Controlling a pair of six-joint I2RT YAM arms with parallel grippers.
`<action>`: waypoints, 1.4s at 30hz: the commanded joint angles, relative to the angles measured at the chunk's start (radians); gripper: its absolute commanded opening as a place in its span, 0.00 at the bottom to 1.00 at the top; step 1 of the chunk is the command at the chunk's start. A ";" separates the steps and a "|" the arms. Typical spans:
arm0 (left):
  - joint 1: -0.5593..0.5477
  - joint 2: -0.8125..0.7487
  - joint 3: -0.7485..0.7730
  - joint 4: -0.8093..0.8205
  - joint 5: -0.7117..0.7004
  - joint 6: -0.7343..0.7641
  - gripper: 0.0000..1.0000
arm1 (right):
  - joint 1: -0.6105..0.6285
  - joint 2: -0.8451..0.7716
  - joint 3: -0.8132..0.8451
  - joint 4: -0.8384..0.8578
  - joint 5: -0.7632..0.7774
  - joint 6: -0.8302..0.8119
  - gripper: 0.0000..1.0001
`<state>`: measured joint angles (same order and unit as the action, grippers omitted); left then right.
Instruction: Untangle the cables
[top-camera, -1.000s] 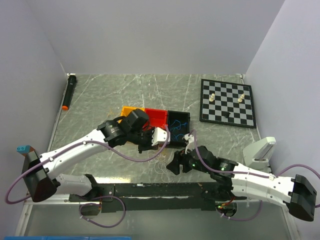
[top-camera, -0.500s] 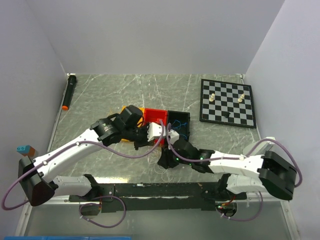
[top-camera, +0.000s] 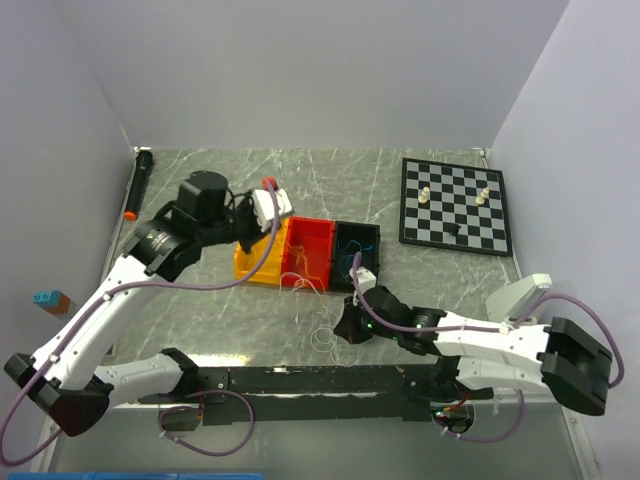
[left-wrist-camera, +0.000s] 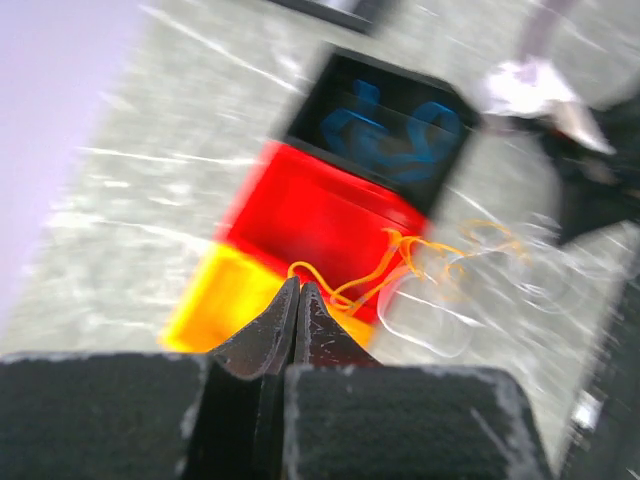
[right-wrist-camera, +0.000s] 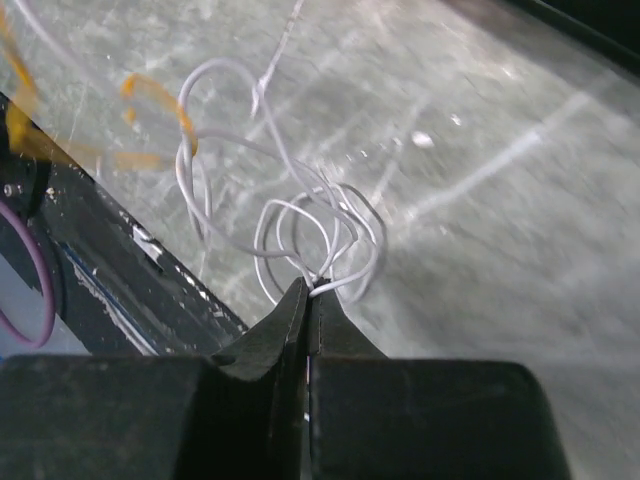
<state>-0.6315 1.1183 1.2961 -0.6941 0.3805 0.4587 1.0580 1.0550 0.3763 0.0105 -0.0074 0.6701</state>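
Observation:
A white cable (right-wrist-camera: 300, 215) lies in loose loops on the marble table in front of the bins (top-camera: 323, 338). My right gripper (right-wrist-camera: 308, 288) is low over the table (top-camera: 345, 328) and shut on a strand of it. A yellow cable (left-wrist-camera: 400, 265) trails from the tips of my left gripper (left-wrist-camera: 297, 285) across the red bin (left-wrist-camera: 320, 215) and onto the table, where it crosses the white loops. The left gripper (top-camera: 270, 210) is shut on it and raised above the yellow bin (top-camera: 255, 265). A blue cable (left-wrist-camera: 390, 125) sits coiled in the black bin (top-camera: 375, 262).
A chessboard (top-camera: 455, 205) with a few pieces lies at the back right. A black marker with an orange tip (top-camera: 137, 185) rests along the left wall. A black rail (top-camera: 320, 380) runs along the near edge. Walls close in three sides.
My left arm has lifted up and back to the left, away from the bins' front. My right gripper has closed on the white cable near the table's front.

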 joint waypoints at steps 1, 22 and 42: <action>0.062 -0.049 0.060 0.158 -0.156 -0.011 0.01 | 0.008 -0.104 -0.039 -0.107 0.046 0.046 0.00; 0.105 -0.003 0.166 0.653 -0.662 0.009 0.01 | 0.017 -0.109 -0.050 -0.234 0.050 0.074 0.00; 0.122 0.118 -0.241 0.482 -0.370 -0.175 0.01 | 0.039 -0.403 0.016 -0.153 -0.049 -0.067 0.00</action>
<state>-0.5152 1.1957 1.0496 -0.2600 -0.0605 0.3168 1.0889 0.6670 0.3305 -0.1886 -0.0029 0.6422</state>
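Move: The left hand holds the end of the yellow cable, high up, its other end still looped with the white one. The yellow bin lies about 10 cm ahead of this hand, 6 cm left and some 27 cm below; the red bin is as far ahead but 6 cm right, the black one 18 cm right. The right hand pinches the white cable, whose loose loops lie about 4 cm to its left, level fore and aft, and 4 cm below. Keeping its pinch on the yellow cable, the left hand pulls it up and away from the white tangle, rising about 20 cm while going forward and left and swinging some 40 degrees counter-clockwise with fingers tipping up, then drops about 24 cm over the yellow bin, fingers tipping down again. The right hand keeps the white cable pinched, drawing about 5 cm right and back and sinking slightly, then lifts about 7 cm. ##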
